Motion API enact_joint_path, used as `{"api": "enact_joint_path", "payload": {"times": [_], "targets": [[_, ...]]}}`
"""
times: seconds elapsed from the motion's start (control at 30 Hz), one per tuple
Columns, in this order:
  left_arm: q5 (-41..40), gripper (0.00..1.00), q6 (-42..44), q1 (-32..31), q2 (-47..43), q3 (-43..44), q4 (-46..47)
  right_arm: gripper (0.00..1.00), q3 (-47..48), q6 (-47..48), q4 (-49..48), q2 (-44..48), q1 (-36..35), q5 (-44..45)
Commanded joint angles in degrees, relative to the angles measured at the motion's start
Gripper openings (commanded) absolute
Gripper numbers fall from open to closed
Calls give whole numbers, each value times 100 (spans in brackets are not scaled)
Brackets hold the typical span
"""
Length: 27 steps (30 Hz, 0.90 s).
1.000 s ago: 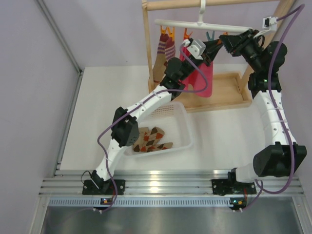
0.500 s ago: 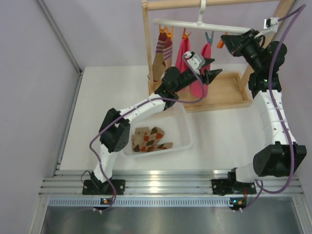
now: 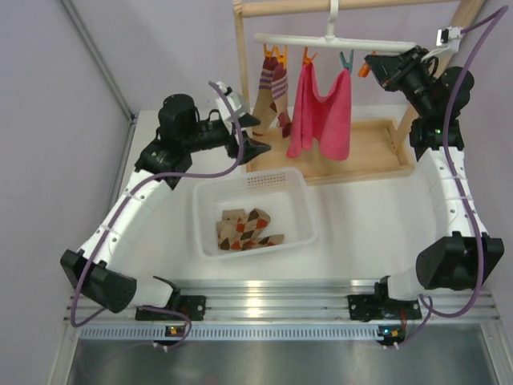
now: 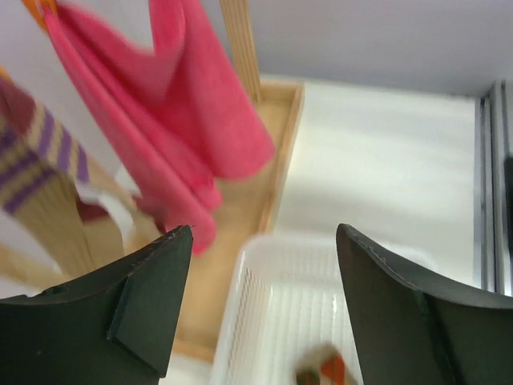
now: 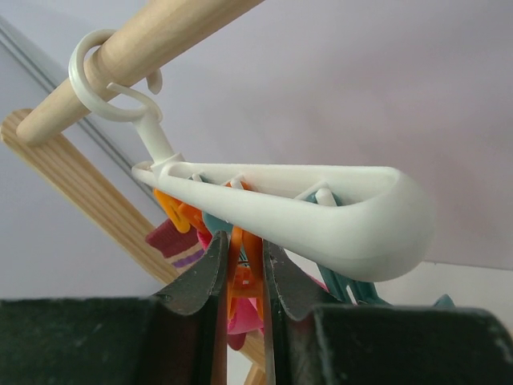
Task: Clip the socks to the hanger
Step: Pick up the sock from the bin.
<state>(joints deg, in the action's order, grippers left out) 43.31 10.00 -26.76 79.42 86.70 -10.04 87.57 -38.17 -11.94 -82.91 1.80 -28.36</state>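
Observation:
The argyle socks (image 3: 247,228) lie in the white basket (image 3: 300,192) in the top view; a blurred bit of them shows in the left wrist view (image 4: 325,370). The white hanger (image 3: 333,42) hangs from the wooden rod and also shows in the right wrist view (image 5: 321,204). My right gripper (image 3: 370,66) is shut on an orange clip (image 5: 244,269) under the hanger's right end. My left gripper (image 3: 247,132) is open and empty, left of the rack, above the basket's far left corner.
A maroon-and-tan striped sock (image 3: 271,88) and a pink cloth (image 3: 322,112) hang clipped to the hanger. The wooden rack frame (image 3: 244,80) stands on a tray base (image 3: 377,156). A grey wall edge runs along the left.
My left arm has swung away from the pink cloth to the left of the rack, its gripper open. The pink cloth now hangs free. The right gripper has stayed on the orange clip.

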Motion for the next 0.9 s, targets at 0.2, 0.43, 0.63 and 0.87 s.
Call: {"api": "enact_joint_path", "payload": {"times": [0.2,0.43,0.63,0.87], "targets": [[-532,69,2639,303,381,-1090,-4032,0,489,-85,-467,21,4,-214],[-2299,56,2331,303,706,-1841,-3241,0,480,-32,-397,12,4,-214],[-2889,55,2208,295,1190,-1928,-3030,0,454,-6,-379,-23,4,-231],[-3153,54,2094,286,1594,-2165,-2503,0,454,38,-344,-14,4,-223]]}}
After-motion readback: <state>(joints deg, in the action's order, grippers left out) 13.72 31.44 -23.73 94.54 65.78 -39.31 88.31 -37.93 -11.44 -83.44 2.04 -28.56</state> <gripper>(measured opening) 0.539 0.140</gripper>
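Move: Below the left hand, some 38 cm down, the sock pile lies about 6 cm back and 8 cm to its left. The white bin around it has its middle about 1 cm back, 6 cm left and 36 cm below the hand. Roughly 12 cm ahead of the hand and level sideways hang the striped socks, 6 cm lower; the pink cloth hangs 12 cm to their right. From the right hand the pile is about 19 cm back, 29 cm left and 45 cm down. Dropping some 35 cm away from the hanging socks and down into the bin, the left hand also swings about 13 cm left towards the sock pile, fast at first and then easing. The wrist turns some 65 degrees, taking the fingers from pointing right to steeply down with a lean to the right. They narrow to about half open, ending close over the tan cuff at the pile's forward edge, with no grip yet. ##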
